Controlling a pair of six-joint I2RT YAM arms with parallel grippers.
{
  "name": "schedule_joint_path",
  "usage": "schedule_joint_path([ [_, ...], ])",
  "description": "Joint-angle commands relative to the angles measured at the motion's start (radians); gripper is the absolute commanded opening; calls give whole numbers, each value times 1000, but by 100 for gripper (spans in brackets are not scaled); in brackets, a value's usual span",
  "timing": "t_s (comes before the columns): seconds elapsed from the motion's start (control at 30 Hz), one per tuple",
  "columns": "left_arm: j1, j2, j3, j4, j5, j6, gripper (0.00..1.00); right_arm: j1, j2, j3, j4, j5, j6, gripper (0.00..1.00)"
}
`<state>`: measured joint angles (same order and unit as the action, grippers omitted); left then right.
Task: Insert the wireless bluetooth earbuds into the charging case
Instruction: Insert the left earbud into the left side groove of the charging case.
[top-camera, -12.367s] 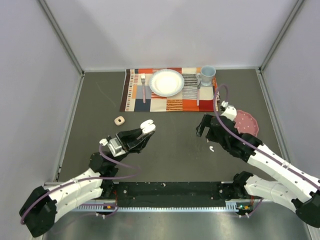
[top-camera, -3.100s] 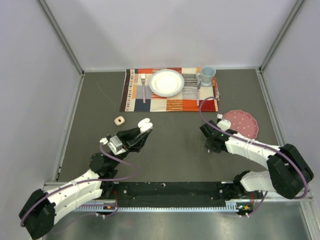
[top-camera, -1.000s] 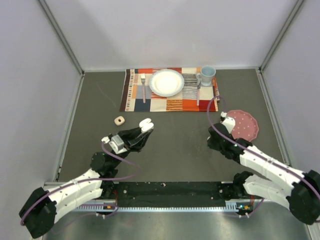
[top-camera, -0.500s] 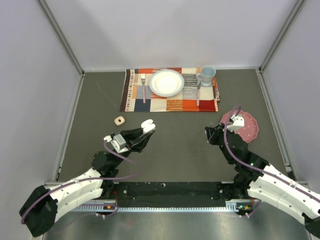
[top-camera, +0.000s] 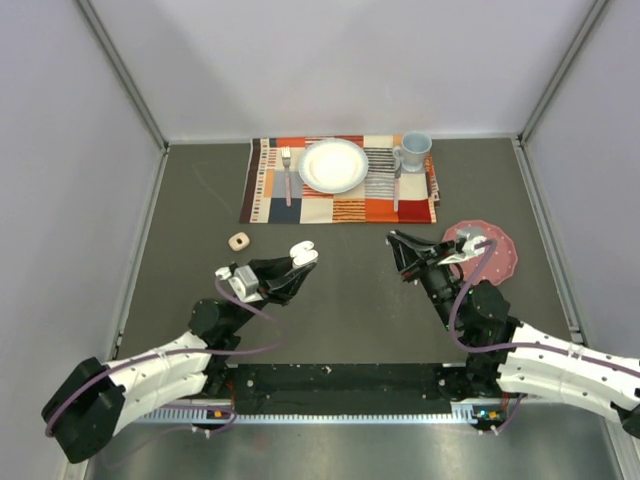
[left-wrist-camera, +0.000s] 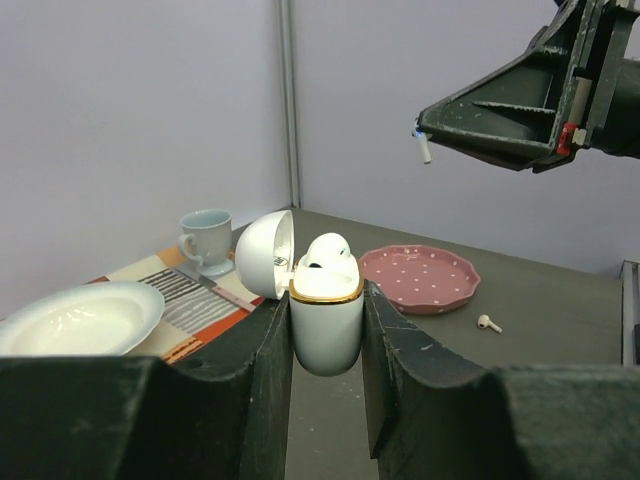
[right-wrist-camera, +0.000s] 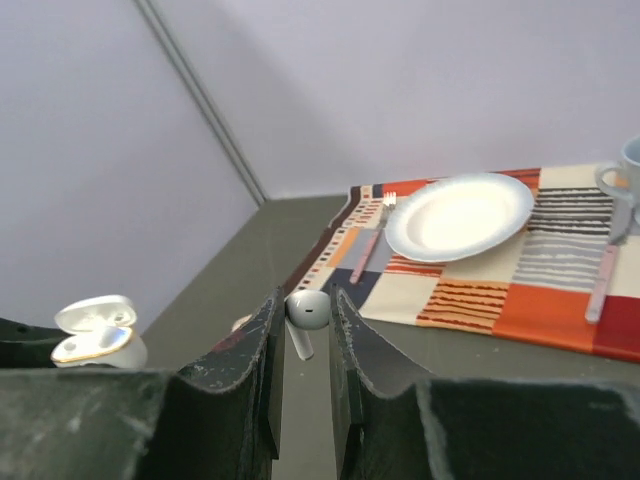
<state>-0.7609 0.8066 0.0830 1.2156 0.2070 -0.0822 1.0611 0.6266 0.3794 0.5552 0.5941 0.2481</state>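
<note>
My left gripper is shut on the white charging case, held upright above the table with its lid flipped open. The case is empty. My right gripper is shut on a white earbud, stem pointing down. In the top view the right gripper hangs to the right of the case, apart from it and pointing toward it. The other earbud lies loose on the table near the pink plate.
A pink dotted plate lies at the right. The striped placemat at the back carries a white plate, a fork and a blue cup. A small beige piece lies to the left.
My right arm has lifted off the table with the earbud and swung left, so its fingers now point toward the case. The left gripper with the case has shifted slightly right.
</note>
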Motion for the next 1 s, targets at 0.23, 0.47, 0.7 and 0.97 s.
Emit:
schedule_joint_path([
  [0.23,2,68,46,179,26,-37,0,112,180,48,465,-7,-72,0],
  [0.47,2,134,38,286,20,-53,0,209,321,92,637,16,-151,0],
  [0.7,0,163,37,329,32,-62,0,246,398,136,660,-19,-130,0],
  [0.97,-2,164,35,340,66,-64,0,257,476,151,681,-39,-49,0],
])
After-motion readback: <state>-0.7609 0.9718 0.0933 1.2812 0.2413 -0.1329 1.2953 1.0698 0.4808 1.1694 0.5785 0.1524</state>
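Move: The open charging case, held in the left hand's fingertips, lies about 16 cm left of the right hand with its earbud, roughly level fore-and-aft and some 4 cm lower. Down on the table, about 28 cm below the right hand, the white plate is 31 cm ahead and 10 cm left, and a small cream box 14 cm ahead and 33 cm left. From the left hand, the earbud is 16 cm to the right, about 1 cm ahead and 4 cm higher. Leftward towards the open case goes the right hand, about 10 cm, climbing some 5 cm and drawing back about 4 cm, the left earbud still pinched. Its wrist turns roughly 10 degrees counter-clockwise while its left side lifts and the fingertips tip up. The left hand keeps hold of the case, sinking some 2.5 cm and easing nearly 2 cm right to meet it. ##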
